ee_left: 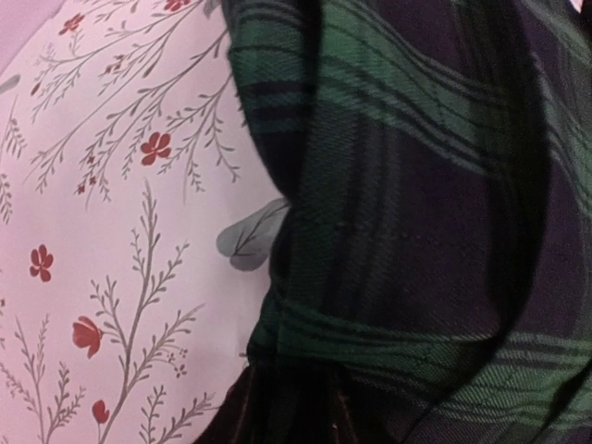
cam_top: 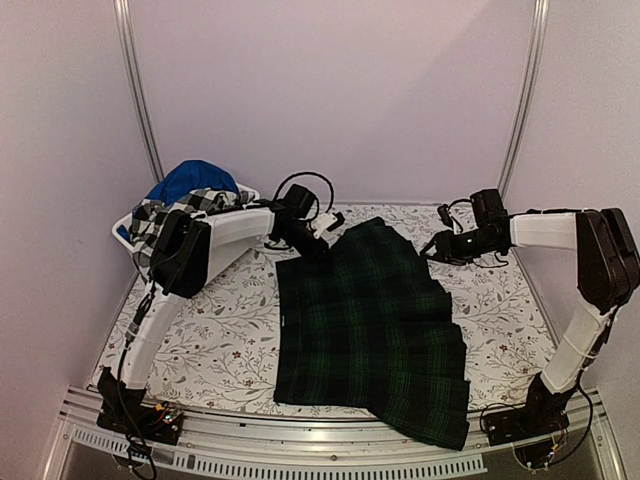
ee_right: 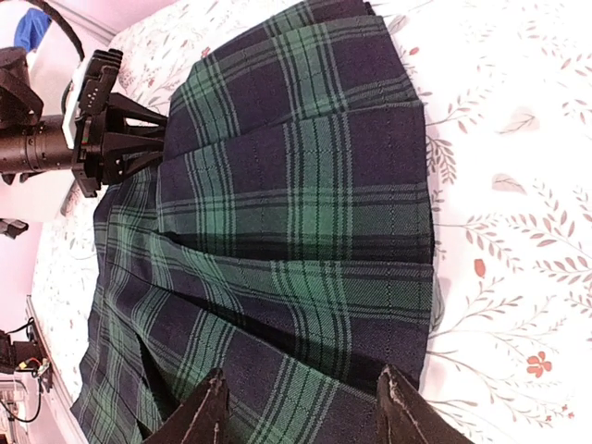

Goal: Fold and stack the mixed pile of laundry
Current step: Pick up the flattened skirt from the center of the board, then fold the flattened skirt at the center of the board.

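A dark green-navy tartan garment [cam_top: 375, 325] lies spread flat in the middle of the table. My left gripper [cam_top: 305, 243] sits at its far left corner. In the left wrist view the tartan cloth [ee_left: 416, 185] is bunched up right at that gripper [ee_left: 296, 398], which is closing on the edge. My right gripper [cam_top: 437, 248] hovers at the far right corner, open, its two fingertips [ee_right: 211, 407] spread over the flat tartan [ee_right: 296, 203]. The left gripper [ee_right: 159, 139] also shows there, on the far edge. A black-and-white checked shirt [cam_top: 175, 210] and a bright blue garment [cam_top: 190, 180] lie heaped at the back left.
A white plastic tub [cam_top: 122, 228] holds the checked and blue garments at the back left. A floral tablecloth [cam_top: 220, 320] covers the table. Metal frame posts [cam_top: 140, 90] stand at the back corners, and a rail [cam_top: 300, 445] runs along the near edge.
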Controlling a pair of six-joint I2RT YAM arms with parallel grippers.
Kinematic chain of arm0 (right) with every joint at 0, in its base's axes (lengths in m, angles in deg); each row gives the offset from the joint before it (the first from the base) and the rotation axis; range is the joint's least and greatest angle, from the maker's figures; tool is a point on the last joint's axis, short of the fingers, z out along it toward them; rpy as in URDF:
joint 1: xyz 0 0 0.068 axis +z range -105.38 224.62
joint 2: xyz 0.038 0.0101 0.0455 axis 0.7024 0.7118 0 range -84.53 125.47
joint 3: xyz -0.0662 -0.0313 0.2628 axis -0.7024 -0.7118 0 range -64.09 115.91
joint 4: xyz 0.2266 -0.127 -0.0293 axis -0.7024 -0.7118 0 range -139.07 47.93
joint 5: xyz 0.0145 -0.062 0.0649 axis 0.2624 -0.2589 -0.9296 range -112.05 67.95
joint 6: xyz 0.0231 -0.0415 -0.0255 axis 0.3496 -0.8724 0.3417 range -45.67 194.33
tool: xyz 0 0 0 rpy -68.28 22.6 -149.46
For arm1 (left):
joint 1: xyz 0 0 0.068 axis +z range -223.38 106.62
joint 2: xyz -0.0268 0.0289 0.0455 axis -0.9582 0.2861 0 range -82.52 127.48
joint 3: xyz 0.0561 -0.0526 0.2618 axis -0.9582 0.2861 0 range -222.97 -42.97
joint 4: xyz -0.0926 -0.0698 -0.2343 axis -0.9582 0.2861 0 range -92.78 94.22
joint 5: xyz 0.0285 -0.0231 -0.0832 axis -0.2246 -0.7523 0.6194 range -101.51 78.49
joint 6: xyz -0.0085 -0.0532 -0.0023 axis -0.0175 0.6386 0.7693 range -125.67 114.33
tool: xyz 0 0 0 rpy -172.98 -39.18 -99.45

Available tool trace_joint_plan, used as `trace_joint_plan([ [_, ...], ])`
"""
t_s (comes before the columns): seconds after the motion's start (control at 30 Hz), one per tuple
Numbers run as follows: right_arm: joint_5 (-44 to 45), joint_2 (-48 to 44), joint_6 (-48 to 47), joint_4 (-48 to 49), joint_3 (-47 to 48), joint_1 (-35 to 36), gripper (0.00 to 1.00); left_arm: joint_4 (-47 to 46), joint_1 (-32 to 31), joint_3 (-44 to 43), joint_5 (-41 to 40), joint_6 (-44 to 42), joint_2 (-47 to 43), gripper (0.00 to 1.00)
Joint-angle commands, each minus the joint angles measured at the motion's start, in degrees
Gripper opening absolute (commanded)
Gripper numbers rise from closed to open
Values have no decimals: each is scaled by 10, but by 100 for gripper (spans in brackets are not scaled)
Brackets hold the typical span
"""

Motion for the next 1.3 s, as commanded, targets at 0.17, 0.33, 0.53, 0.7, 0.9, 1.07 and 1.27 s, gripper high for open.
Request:
trace_joint_plan([
  [0.17, -19, -33, 7, 21, -6, -15, 53, -19, 45, -60, -45, 43, 25, 0],
  [0.33, -23, -29, 9, 23, 0, -23, 53, -43, 61, -62, -33, 38, -11, 0],
  [0.53, -28, -33, 10, 28, -5, -27, 53, -80, 54, -4, -39, 20, -59, 0],
  [0.7, -25, -45, 14, 27, -6, -27, 53, -86, 1, 46, -118, -31, -103, 0],
  [0.9, -20, -87, 25, 23, -17, -37, 53, -148, -96, 229, -183, -66, -252, 0],
  [1.07, -8, -151, 34, 12, -37, -47, 53, -187, -188, 393, -208, -58, -362, 0],
  [1.27, 9, -231, 35, -10, -61, -66, 55, -195, -292, 552, -210, -16, -468, 0],
])
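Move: Your left gripper is already low at the skirt's far-left edge, cloth between its closing fingers. The skirt's middle lies about 24 cm back and 11 cm to the right, some 1 cm lower. The laundry bin stands roughly 34 cm to the left and 2 cm farther out, its middle about 7 cm higher. From the right gripper, the skirt's middle is about 15 cm back, 16 cm left and 9 cm below. Shut the left gripper on the skirt's edge, then drag it forward and left some 7 and 6 cm while rising slightly. Keep the pinch, turn back and swing the cloth about 28 cm back, lifting and bearing right over the skirt's middle, with the fingers tipping back towards the base. Late on, raise the empty right gripper about 10 cm, drifting right, clear of the cloth. ##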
